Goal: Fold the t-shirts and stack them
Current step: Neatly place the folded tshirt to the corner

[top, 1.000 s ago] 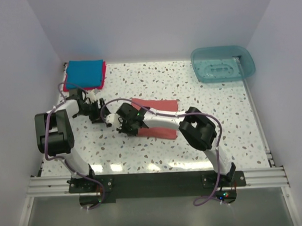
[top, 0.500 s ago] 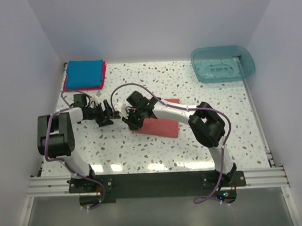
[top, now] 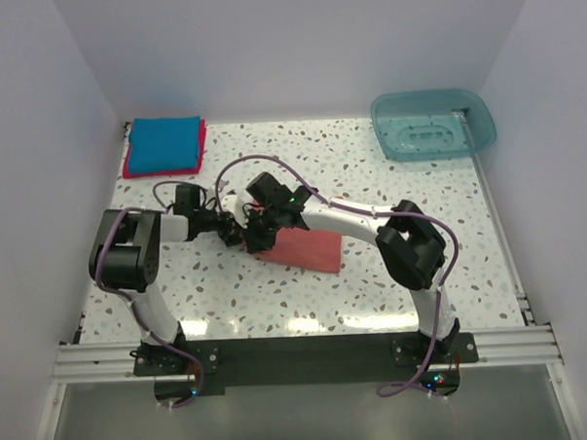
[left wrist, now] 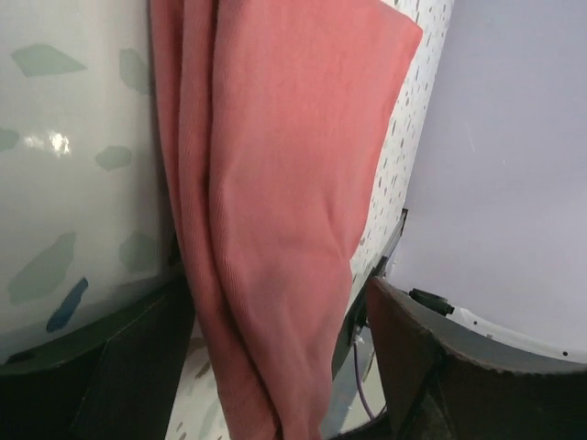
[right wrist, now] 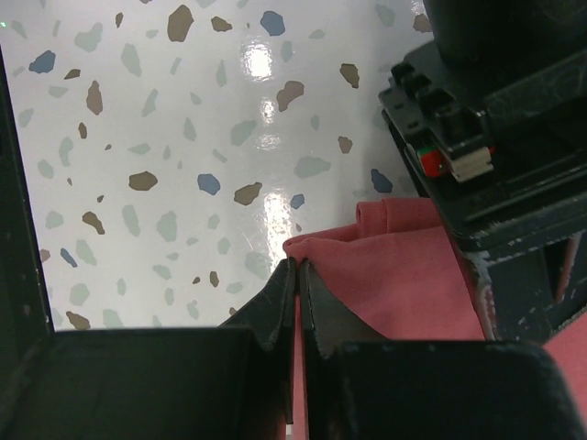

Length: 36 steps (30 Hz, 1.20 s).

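Note:
The salmon-red t-shirt (top: 305, 249) lies folded in the middle of the table. My right gripper (top: 258, 233) is at its left end, shut on a fold of its edge (right wrist: 316, 249). My left gripper (top: 235, 230) faces it from the left, open. In the left wrist view the salmon cloth (left wrist: 275, 211) hangs between the wide-apart fingers (left wrist: 128, 367) with a gap on each side. The bright blue t-shirt (top: 164, 144) lies folded on the crimson-pink one (top: 202, 146) at the back left corner.
A translucent teal tub (top: 433, 123) stands at the back right corner. White walls close the table in at the left, back and right. The left gripper's body (right wrist: 495, 119) sits close beside the right gripper's jaws.
The left gripper has moved right to the shirt's left end and opened wider. The right gripper, still shut on the cloth, has shifted slightly, and the shirt now lies more compact.

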{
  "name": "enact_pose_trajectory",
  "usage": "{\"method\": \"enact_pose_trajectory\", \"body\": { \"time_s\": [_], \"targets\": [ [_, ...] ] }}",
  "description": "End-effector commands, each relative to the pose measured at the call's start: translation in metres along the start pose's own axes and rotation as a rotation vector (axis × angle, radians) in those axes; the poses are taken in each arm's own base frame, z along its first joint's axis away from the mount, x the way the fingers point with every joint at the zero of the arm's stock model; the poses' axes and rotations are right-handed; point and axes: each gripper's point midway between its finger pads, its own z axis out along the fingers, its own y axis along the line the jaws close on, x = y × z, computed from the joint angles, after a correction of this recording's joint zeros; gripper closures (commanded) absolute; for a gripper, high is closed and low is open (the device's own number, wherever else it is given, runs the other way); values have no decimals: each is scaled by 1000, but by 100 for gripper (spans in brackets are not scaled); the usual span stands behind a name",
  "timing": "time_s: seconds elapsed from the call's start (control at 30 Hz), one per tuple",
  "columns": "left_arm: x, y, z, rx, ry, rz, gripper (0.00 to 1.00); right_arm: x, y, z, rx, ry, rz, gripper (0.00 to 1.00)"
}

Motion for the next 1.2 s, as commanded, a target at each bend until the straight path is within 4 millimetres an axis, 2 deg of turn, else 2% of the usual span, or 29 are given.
{"method": "enact_pose_trajectory", "body": {
  "time_s": [0.0, 0.17, 0.37, 0.47, 0.57, 0.6, 0.63, 0.67, 0.7, 0.77, 0.8, 0.83, 0.87, 0.9, 0.93, 0.97, 1.0, 1.03, 1.1, 1.13, 1.17],
  "targets": [
    [2, 8, 16, 0, -12, -82, 22, -47, 9, -18, -13, -133, -37, 100],
    [2, 1, 27, 28, -10, -103, 33, -48, 7, -18, -6, -136, -35, 100],
    [20, -2, 39, 34, 43, -137, 37, -49, 5, -15, -1, -138, -28, 100],
    [23, -1, 42, 23, 46, -152, 43, -52, 4, -15, 1, -146, -29, 100],
    [16, -4, 42, 9, 38, -137, 58, -54, 5, -15, -2, -150, -29, 100],
    [12, -4, 43, 2, 36, -103, 67, -54, 5, -15, -4, -150, -29, 100],
    [-2, -14, 44, 9, 15, -65, 71, -53, 6, -15, -6, -147, -27, 100],
    [-4, -14, 44, -13, 22, -64, 76, -55, 6, -18, -8, -151, -26, 100],
    [-12, -13, 44, -33, 16, -6, 86, -54, 8, -18, -11, -147, -24, 100],
    [-31, -17, 45, -94, 7, 40, 94, -54, 5, -24, 2, -143, -10, 92],
    [-39, -14, 44, -118, 7, 112, 100, -52, 3, -26, 10, -139, -1, 74],
    [-55, -22, 44, -137, -5, 153, 100, -49, 1, -29, 22, -137, 22, 64],
    [-51, -10, 42, -186, 39, 131, 100, -46, -9, -36, 52, -138, 44, 55],
    [-57, -6, 40, -202, 48, 192, 100, -50, -13, -49, 76, -157, 56, 38],
    [-69, -10, 35, -232, 45, 219, 100, -44, -17, -54, 88, -151, 90, 27],
    [-75, -6, 34, -258, 49, 247, 100, -39, -31, -66, 116, -153, 119, 14],
    [-84, -3, 30, -281, 47, 311, 100, -38, -32, -81, 132, -156, 130, 1],
    [-100, -9, 25, -311, 30, 348, 100, -29, -45, -93, 162, -149, 159, 1],
    [-118, -1, 22, -356, 50, 434, 100, -23, -52, -116, 200, -141, 179, 1],
    [-137, -13, 15, -379, 38, 477, 100, -17, -56, -124, 218, -130, 176, 1],
    [-143, -6, 17, -383, 65, 490, 100, -9, -68, -135, 247, -122, 197, 1]
  ]
}}
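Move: The left hand's open fingers straddle the left end of the folded t-shirt, whose edge is about 4 cm to its right and 2 cm lower; the shirt's middle is about 14 cm to the right. The blue folded stack lies some 20 cm ahead and 13 cm left of this hand. The right hand still pinches that same left end, its middle about 2 cm ahead and 1 cm below. Left hand reaches 4 cm right, pinches the t-shirt, pulls it about 13 cm forward; right releases, rising rightward. ##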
